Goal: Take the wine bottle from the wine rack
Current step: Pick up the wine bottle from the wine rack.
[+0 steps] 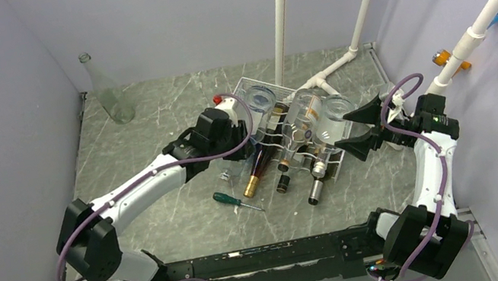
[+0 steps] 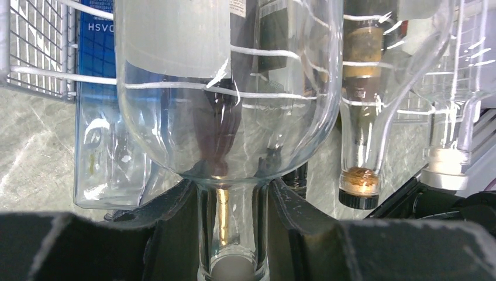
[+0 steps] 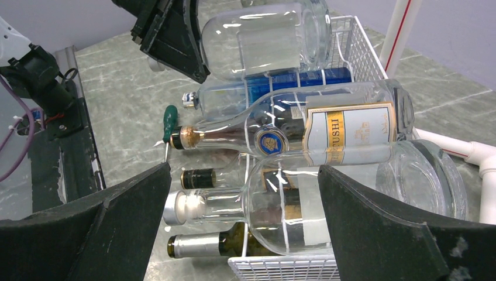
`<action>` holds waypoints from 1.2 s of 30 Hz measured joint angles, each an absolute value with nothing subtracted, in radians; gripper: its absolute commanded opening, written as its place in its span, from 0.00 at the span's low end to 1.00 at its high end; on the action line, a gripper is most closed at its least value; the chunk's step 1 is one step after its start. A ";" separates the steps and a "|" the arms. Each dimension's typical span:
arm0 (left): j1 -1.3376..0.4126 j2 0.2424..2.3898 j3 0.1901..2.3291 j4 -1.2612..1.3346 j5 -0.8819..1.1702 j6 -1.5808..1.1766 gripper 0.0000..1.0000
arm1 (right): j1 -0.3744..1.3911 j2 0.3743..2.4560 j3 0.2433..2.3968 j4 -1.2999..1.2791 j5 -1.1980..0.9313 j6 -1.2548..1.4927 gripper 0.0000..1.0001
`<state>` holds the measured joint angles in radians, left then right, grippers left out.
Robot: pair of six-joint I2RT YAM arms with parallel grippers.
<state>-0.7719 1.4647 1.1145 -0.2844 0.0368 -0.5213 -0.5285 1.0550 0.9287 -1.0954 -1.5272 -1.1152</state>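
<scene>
The white wire wine rack [image 1: 248,82] lies mid-table, stacked with several bottles on their sides. My left gripper [image 1: 247,136] is at its left end, shut on the neck of a clear wine bottle [image 1: 259,101] lying on top. In the left wrist view that neck [image 2: 233,228] sits squeezed between both black fingers, and the body [image 2: 228,88] fills the frame. My right gripper [image 1: 357,129] hovers open at the rack's right end. In the right wrist view, another clear bottle with a white stopper [image 3: 275,205] shows between the spread fingers [image 3: 117,228].
A green-handled screwdriver [image 1: 228,199] lies in front of the rack. A tall clear bottle [image 1: 108,94] stands at the back left. White pipes [image 1: 280,11] rise behind the rack and along the right wall. A blue bottle [image 3: 292,85] and a labelled one [image 3: 345,132] lie in the stack.
</scene>
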 measured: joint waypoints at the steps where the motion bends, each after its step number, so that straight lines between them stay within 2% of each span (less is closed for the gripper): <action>1: -0.772 1.459 1.114 -0.285 0.039 -0.521 0.00 | -0.529 1.055 0.929 -1.095 -1.528 -1.115 1.00; 36: -0.772 1.250 1.043 -0.328 0.035 -0.474 0.00 | -0.529 1.053 0.929 -1.095 -1.527 -1.115 1.00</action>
<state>-0.7719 1.2503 1.0431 -0.3279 0.0353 -0.4744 -0.5285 1.0527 0.9287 -1.0946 -1.5272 -1.1149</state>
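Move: The clear wine bottle is already held by its neck in the left hand, its middle some 8 cm ahead, 5 cm to the right and about level. The blue bottle lies straight below, about 13 cm down and 1 cm farther out; the gold-necked bottle is roughly 7 cm right, 1 cm back and 12 cm below. The screwdriver lies about 16 cm back and 4 cm left, 16 cm down. From the right hand, the held bottle is some 19 cm left, 7 cm ahead and 6 cm lower. The wine bottle goes up and away from the rack, neck still pinched between the left fingers, which keep their opening. The left hand rises about 4 cm in two stages, easing off midway, while it draws some 3 cm left and nearly as far back, and tips the fingers up by about 5 degrees. ##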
